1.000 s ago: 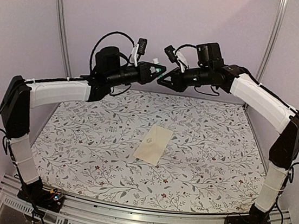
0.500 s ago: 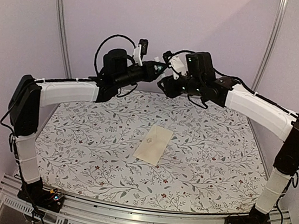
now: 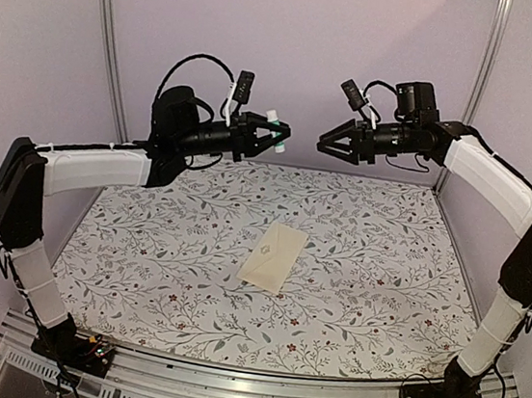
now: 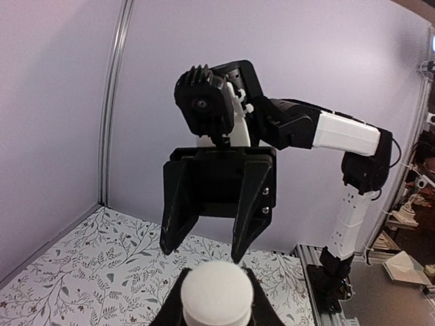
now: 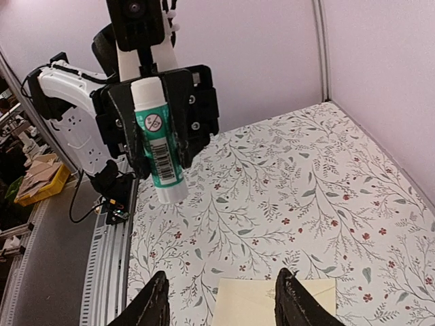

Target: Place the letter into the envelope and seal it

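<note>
The cream envelope [image 3: 274, 256] lies flat in the middle of the table, and its left side shows in the right wrist view [image 5: 272, 302]. The letter is not in view. My left gripper [image 3: 276, 134] is raised high at the back and is shut on a green and white glue stick [image 3: 273, 127], whose white end fills the bottom of the left wrist view [image 4: 217, 295]. My right gripper [image 3: 323, 146] is open and empty, facing the left one across a gap. The right wrist view shows the glue stick [image 5: 160, 149] in the left jaws.
The table has a floral cloth [image 3: 383, 272]. Purple walls stand at the back and sides, with metal posts [image 3: 111, 34] in the corners. An aluminium rail [image 3: 242, 390] runs along the near edge.
The two grippers were close together at the back centre. They have now drawn apart, the right one back to the right with its jaws open. The envelope has not moved.
</note>
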`<state>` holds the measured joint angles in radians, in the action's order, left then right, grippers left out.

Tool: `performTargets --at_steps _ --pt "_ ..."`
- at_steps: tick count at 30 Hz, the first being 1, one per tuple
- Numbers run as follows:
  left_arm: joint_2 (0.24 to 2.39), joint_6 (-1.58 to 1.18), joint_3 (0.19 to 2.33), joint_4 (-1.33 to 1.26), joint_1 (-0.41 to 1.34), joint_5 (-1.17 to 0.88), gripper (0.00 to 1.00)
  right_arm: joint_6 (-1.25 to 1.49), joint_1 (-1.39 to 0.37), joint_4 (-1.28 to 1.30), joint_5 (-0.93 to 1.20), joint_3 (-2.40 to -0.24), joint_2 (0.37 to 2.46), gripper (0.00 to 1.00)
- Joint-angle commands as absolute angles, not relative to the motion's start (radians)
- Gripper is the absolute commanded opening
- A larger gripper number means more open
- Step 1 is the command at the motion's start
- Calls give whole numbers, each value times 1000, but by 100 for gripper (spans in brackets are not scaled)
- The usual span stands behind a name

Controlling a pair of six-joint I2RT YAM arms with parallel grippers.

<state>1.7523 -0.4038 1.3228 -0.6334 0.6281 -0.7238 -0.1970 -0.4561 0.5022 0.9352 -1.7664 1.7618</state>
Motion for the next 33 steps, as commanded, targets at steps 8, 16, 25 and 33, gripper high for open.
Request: performTargets --at_steps 8,16,25,33 --pt "1796 -479 1390 -686 646 -917 0 -226 -590 525 1225 -1894 1898 52" --pt "1796 -502 1371 -714 649 -909 0 -170 -595 475 1219 -1857 1888 37" --pt "1799 -506 1366 -735 651 -891 0 -147 -612 453 1184 -1853 1893 28" --pt "1797 -489 1357 -719 651 -834 0 -118 -615 438 1062 -1865 1889 0"
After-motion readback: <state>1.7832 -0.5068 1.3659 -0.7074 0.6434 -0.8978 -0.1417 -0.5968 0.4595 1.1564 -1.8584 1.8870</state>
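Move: The upright glue stick is already in the left gripper's fingers. From the open right gripper its middle lies about 9 cm to the left, some 2 cm back and about 1 cm higher. The closed envelope lies on the table roughly 36 cm below both hands, about 8 cm to the right hand's left and 6 cm back. From the left hand it is some 2 cm to the right and 5 cm back. Bring the open right gripper left and back, about 6 cm each way, swinging it some 20 degrees counter-clockwise to reach the glue stick's lower end. Hold it there and close the fingers around the base. Meanwhile keep the left grip on the stick, easing that hand back about 3 cm with a slight clockwise turn. ##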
